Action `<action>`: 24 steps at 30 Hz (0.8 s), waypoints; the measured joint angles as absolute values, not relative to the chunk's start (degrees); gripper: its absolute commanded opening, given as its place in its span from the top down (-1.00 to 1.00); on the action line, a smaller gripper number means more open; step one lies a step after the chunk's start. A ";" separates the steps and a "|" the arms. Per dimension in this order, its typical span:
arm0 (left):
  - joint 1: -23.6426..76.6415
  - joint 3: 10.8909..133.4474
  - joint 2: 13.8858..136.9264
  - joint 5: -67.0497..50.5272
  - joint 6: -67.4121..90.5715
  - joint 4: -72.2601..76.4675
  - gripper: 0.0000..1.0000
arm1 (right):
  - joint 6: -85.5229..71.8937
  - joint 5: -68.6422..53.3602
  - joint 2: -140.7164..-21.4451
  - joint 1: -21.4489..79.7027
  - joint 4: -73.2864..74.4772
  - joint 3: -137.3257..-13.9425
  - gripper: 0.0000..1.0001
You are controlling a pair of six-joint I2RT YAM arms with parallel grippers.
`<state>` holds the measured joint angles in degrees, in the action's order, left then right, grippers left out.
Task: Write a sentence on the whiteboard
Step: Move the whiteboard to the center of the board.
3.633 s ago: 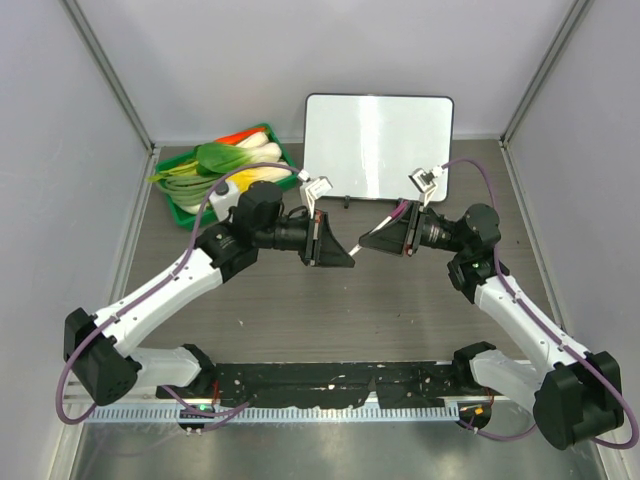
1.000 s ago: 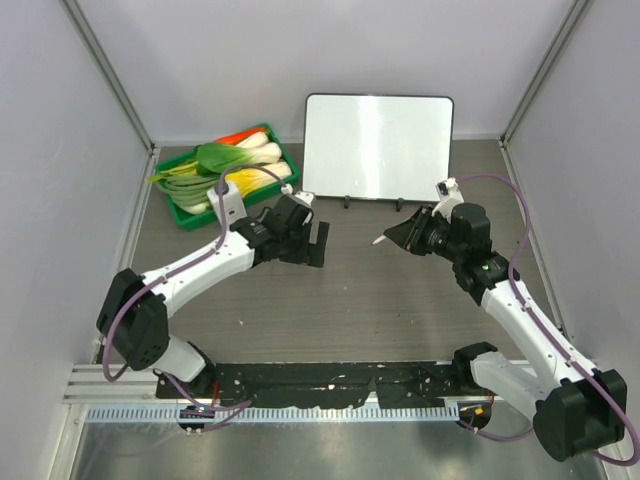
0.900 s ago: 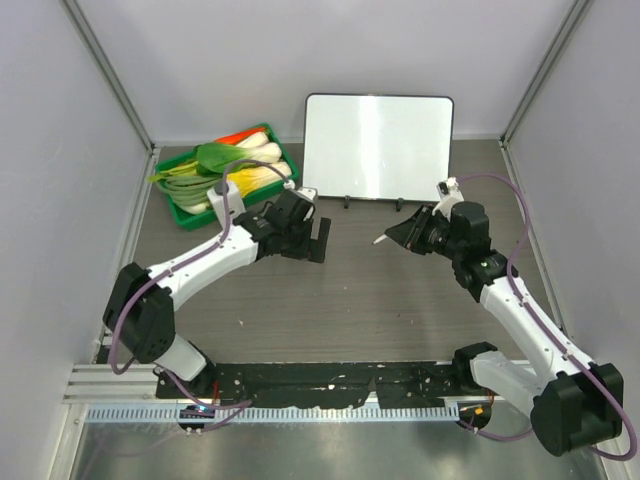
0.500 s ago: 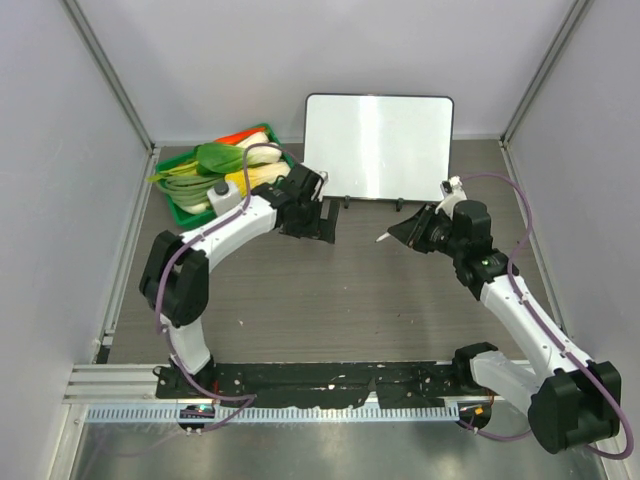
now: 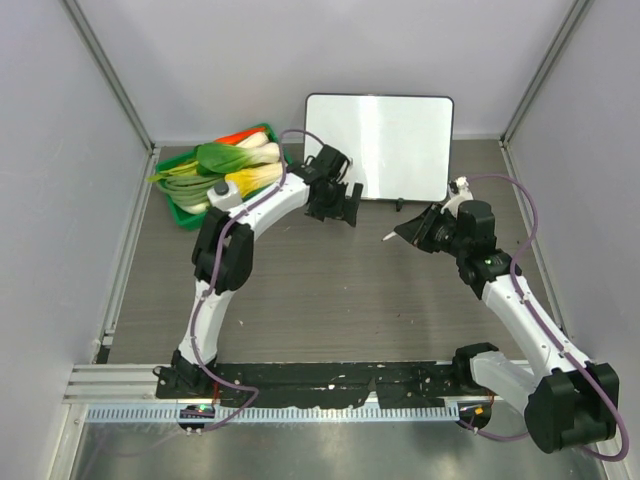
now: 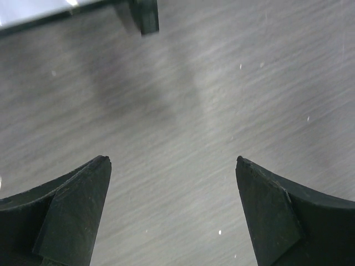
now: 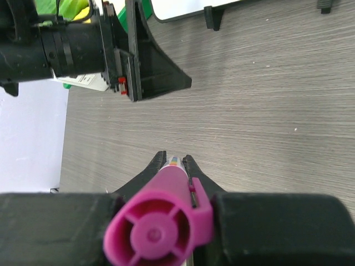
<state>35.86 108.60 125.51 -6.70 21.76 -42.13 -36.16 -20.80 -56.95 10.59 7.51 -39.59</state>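
Note:
The whiteboard (image 5: 378, 147) stands upright at the back on two small black feet, its face plain white; no sentence is in view. My left gripper (image 5: 345, 203) hovers open by the board's lower left corner. In the left wrist view its fingers (image 6: 72, 210) are spread wide over bare table, below the board's bottom rim (image 6: 33, 14) and one foot (image 6: 145, 15). My right gripper (image 5: 408, 233) is shut on a pink marker (image 7: 161, 221), low in front of the board's right half. The marker's tip (image 5: 385, 238) points left and is apart from the board.
A green tray (image 5: 176, 211) of leeks and other vegetables sits left of the board. Grey walls close in on both sides and behind. The right wrist view shows the left gripper's black fingers (image 7: 152, 66) ahead, in front of the whiteboard's rim (image 7: 166, 18).
The left arm has swung from the table's middle up toward the board's lower left corner, its gripper now open. The right gripper with the marker shifted slightly right.

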 measured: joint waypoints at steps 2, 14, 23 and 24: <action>35.88 113.45 128.77 -6.35 21.67 -43.33 -0.89 | -36.05 -20.56 -56.93 10.28 8.05 -39.59 0.98; 35.88 130.30 142.23 -2.15 22.00 -48.66 -0.64 | -35.81 -20.14 -56.86 9.02 9.72 -39.53 0.97; 35.99 133.08 145.12 1.06 22.33 -47.88 -0.39 | -35.81 -20.18 -56.51 8.71 10.26 -39.09 0.98; 35.99 134.54 146.04 1.32 22.50 -47.77 -0.39 | -35.81 -20.25 -56.51 8.67 10.35 -39.07 0.98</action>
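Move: The whiteboard's left foot, at its lower edge, lies about 8 cm ahead of the open left hand, 2 cm to its right and 7 cm lower. The right foot is level with the left one and some 12 cm further right; the vegetable basket sits about 26 cm left of this hand, 13 cm ahead and 5 cm lower. From the right hand, the left foot is roughly 18 cm ahead, 16 cm left and 18 cm below. The whiteboard's left foot is what the left hand closes in on: forward about 5 cm and slightly right, then nearly straight down some 4 cm, then another couple of centimetres forward. The fingers, pointing down, narrow from wide open to roughly three-quarters, bringing the foot into line between their tips; no touch can be made out. The right hand keeps hold of the pen. ##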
